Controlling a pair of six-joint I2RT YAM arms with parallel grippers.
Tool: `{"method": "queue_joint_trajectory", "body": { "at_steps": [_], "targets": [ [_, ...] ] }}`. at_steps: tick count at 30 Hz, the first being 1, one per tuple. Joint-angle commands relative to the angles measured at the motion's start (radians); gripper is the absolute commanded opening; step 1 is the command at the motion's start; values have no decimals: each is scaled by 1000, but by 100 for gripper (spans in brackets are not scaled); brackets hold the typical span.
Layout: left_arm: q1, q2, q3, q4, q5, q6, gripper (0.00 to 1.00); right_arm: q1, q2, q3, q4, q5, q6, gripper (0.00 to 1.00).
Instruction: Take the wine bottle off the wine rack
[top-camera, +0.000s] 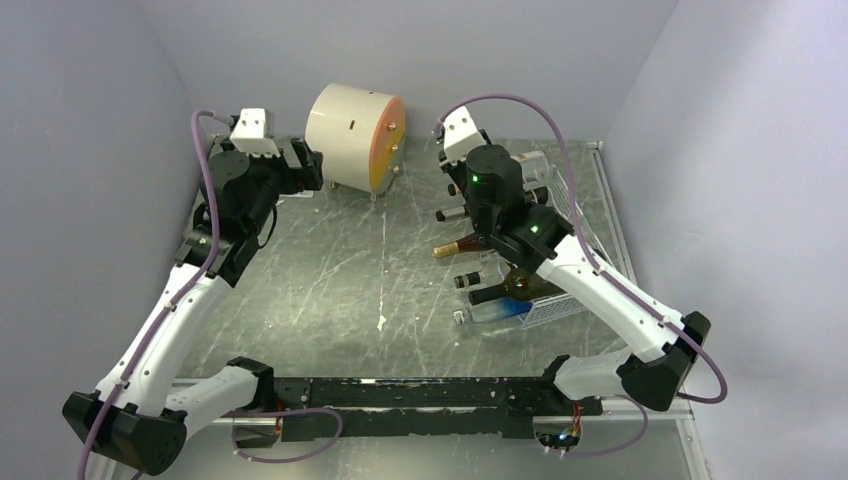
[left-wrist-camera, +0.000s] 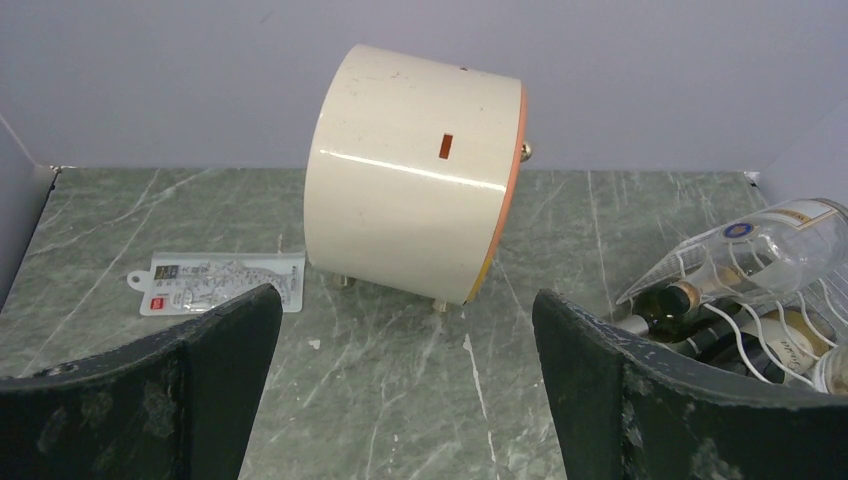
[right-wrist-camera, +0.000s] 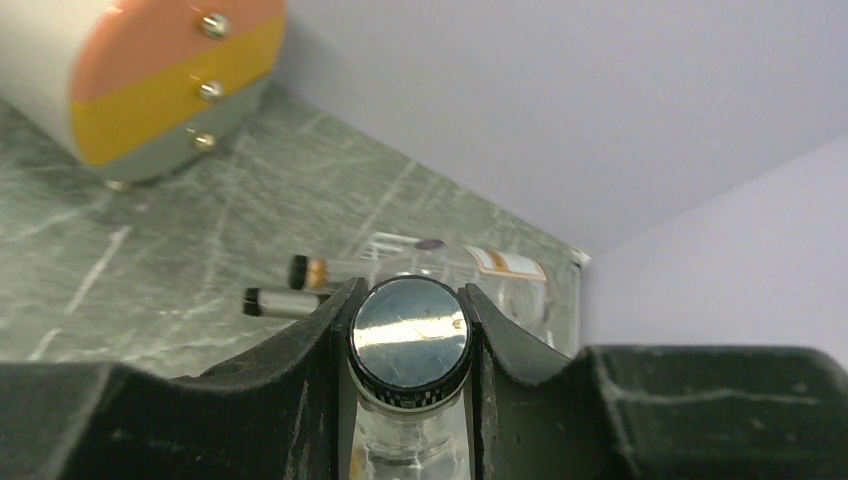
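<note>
The white wire wine rack (top-camera: 563, 303) lies at the right side of the table and holds several bottles on their sides, necks pointing left. It also shows in the left wrist view (left-wrist-camera: 745, 305). My right gripper (right-wrist-camera: 410, 335) is shut on the neck of a clear glass wine bottle (right-wrist-camera: 410, 322), just under its black, shiny-topped cap. In the top view that gripper (top-camera: 478, 220) is over the rack's back part and its fingers are mostly hidden under the wrist. My left gripper (left-wrist-camera: 405, 380) is open and empty, at the back left (top-camera: 305, 165).
A cream drum with an orange and yellow face (top-camera: 355, 135) stands at the back centre, in front of my left gripper (left-wrist-camera: 415, 170). A small white card (left-wrist-camera: 220, 283) lies left of it. Walls close in the left, back and right.
</note>
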Motion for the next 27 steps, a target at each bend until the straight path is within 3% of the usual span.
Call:
{"method": "queue_joint_trajectory", "body": {
  "at_steps": [1, 7, 16, 27],
  "targets": [
    [-2, -18, -1, 22, -6, -7, 99, 13, -7, 91, 89, -150, 7, 0],
    [-2, -21, 0, 17, -27, -7, 99, 18, 72, 154, 102, -303, 123, 0],
    [-1, -32, 5, -3, -133, -21, 99, 19, 213, 147, 300, -549, 326, 0],
    [0, -126, -42, 21, -307, -47, 99, 22, 473, 252, 571, -632, 446, 0]
  ]
}}
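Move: My right hand already holds the clear wine bottle by the neck, lifted clear of the rack. The open table spot for it lies about 21 cm to the left, level fore and aft, some 34 cm below. The drum stands about 23 cm ahead and 25 cm left; the rack's middle is some 18 cm right and the amber bottle 6 cm right, 2 cm back, both some 26 cm below. From my left hand the spot is roughly 14 cm right, straight below otherwise, about 33 cm down. Keeping the neck pinched, I swing my right hand about 21 cm left, away from the rack towards the open table before the drum; after a nearly level start it sinks about 10 cm, yawing some 30 degrees counter-clockwise while its left side rises and the fingers dip. Late on, my empty, open left hand backs off left, slightly back and up. ##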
